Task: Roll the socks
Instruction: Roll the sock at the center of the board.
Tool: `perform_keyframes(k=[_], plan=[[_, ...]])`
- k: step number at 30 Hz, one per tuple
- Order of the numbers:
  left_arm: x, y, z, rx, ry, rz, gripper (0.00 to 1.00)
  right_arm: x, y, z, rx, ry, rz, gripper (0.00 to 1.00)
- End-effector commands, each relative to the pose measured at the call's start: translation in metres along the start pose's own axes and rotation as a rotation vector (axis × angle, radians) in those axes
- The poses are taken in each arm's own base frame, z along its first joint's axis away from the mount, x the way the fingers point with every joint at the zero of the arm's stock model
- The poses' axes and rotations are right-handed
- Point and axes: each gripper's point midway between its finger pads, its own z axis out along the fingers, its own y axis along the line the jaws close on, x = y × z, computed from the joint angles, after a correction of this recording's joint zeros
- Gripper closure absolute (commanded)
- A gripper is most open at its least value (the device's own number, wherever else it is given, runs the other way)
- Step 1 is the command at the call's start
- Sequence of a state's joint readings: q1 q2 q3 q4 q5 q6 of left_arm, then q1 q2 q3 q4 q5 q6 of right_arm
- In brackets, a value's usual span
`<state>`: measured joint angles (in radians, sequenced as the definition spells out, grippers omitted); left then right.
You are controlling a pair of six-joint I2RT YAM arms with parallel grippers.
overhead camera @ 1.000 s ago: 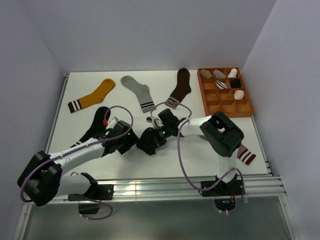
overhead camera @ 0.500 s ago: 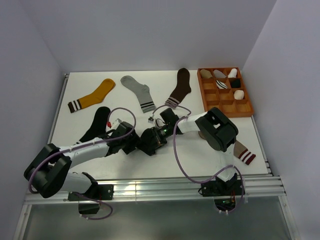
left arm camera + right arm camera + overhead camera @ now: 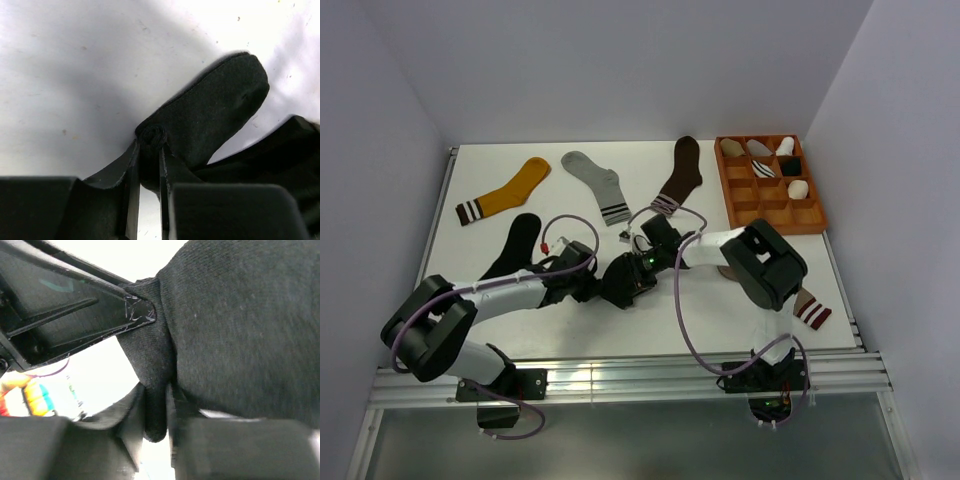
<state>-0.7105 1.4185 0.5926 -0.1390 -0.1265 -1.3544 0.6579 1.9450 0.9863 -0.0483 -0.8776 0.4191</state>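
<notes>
A plain charcoal-black sock (image 3: 620, 281), bunched into a partly rolled lump, lies at the table's middle between both grippers. My left gripper (image 3: 597, 286) is shut on its rolled end (image 3: 152, 136), and the sock's toe (image 3: 220, 107) sticks out beyond the jaws. My right gripper (image 3: 638, 268) is shut on a fold of the same sock (image 3: 159, 405) from the other side. A black sock with white cuff stripes (image 3: 518, 245) lies partly under the left arm. A taupe sock with a maroon-and-white cuff (image 3: 811, 310) peeks out by the right arm.
A mustard sock (image 3: 510, 190), a grey sock (image 3: 595, 180) and a dark brown sock (image 3: 682, 172) lie along the back. An orange compartment tray (image 3: 817, 215) with several rolled socks stands at the back right. White walls close in on both sides.
My left gripper has slid right up to the black sock and shut on its rolled end. The right gripper has kept its hold and hardly moved.
</notes>
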Motion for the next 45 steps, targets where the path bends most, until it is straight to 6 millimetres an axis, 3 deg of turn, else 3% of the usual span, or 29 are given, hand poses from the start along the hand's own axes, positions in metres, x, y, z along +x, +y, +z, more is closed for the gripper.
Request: perform_keyframes(k=[1,6,9,12,17,26,42,45], plan=[[0.008,0.027,0.004,-0.118,0.031,0.067,0.97,-0.016,-0.010,-0.021,0.177,-0.131,-0.111,0.71],[0.009,0.026,0.008,-0.153,0.056,0.126,0.99,-0.027,-0.006,-0.047,0.344,-0.290,-0.245,0.48],[0.010,0.025,0.008,-0.149,0.063,0.135,1.00,-0.036,0.002,-0.067,0.501,-0.433,-0.375,0.47],[0.011,0.025,0.009,-0.152,0.070,0.142,1.00,-0.033,0.018,-0.069,0.590,-0.513,-0.515,0.47],[0.011,0.021,0.010,-0.152,0.078,0.157,1.00,-0.018,0.042,-0.054,0.630,-0.546,-0.694,0.46],[0.012,0.022,0.010,-0.157,0.088,0.170,1.00,-0.016,0.046,-0.024,0.668,-0.490,-0.800,0.46],[0.015,0.019,0.011,-0.146,0.102,0.180,1.00,0.002,0.010,0.011,0.744,-0.342,-0.834,0.46],[0.016,0.019,0.011,-0.140,0.107,0.182,0.99,0.003,-0.001,0.015,0.787,-0.318,-0.827,0.51]])
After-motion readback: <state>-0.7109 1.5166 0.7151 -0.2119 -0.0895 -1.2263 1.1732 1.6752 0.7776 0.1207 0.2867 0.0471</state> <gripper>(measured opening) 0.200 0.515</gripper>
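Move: The black sock's roll is between the two hands, its middle roughly 2 cm left and 1 cm ahead of the right fingers, at their height, and 3 cm right and 2 cm back of the left fingers; both hands still pinch it. The sock's toe lies some 7 cm ahead of the right hand, 3 cm to its right and 2 cm lower. The grey sock is about 30 cm ahead and 4 cm left. The roll stays pinched in the left fingers, which shift it barely 1.5 cm, mostly right, while the right fingers open and let go. The right hand rises about 5 cm, first swinging forward and right, then back and left; its fingers turn some 65 degrees in all, from pointing left to forward-left and steeper down. It sinks again to nearly its old spot, fingers half open astride the roll's free end. ##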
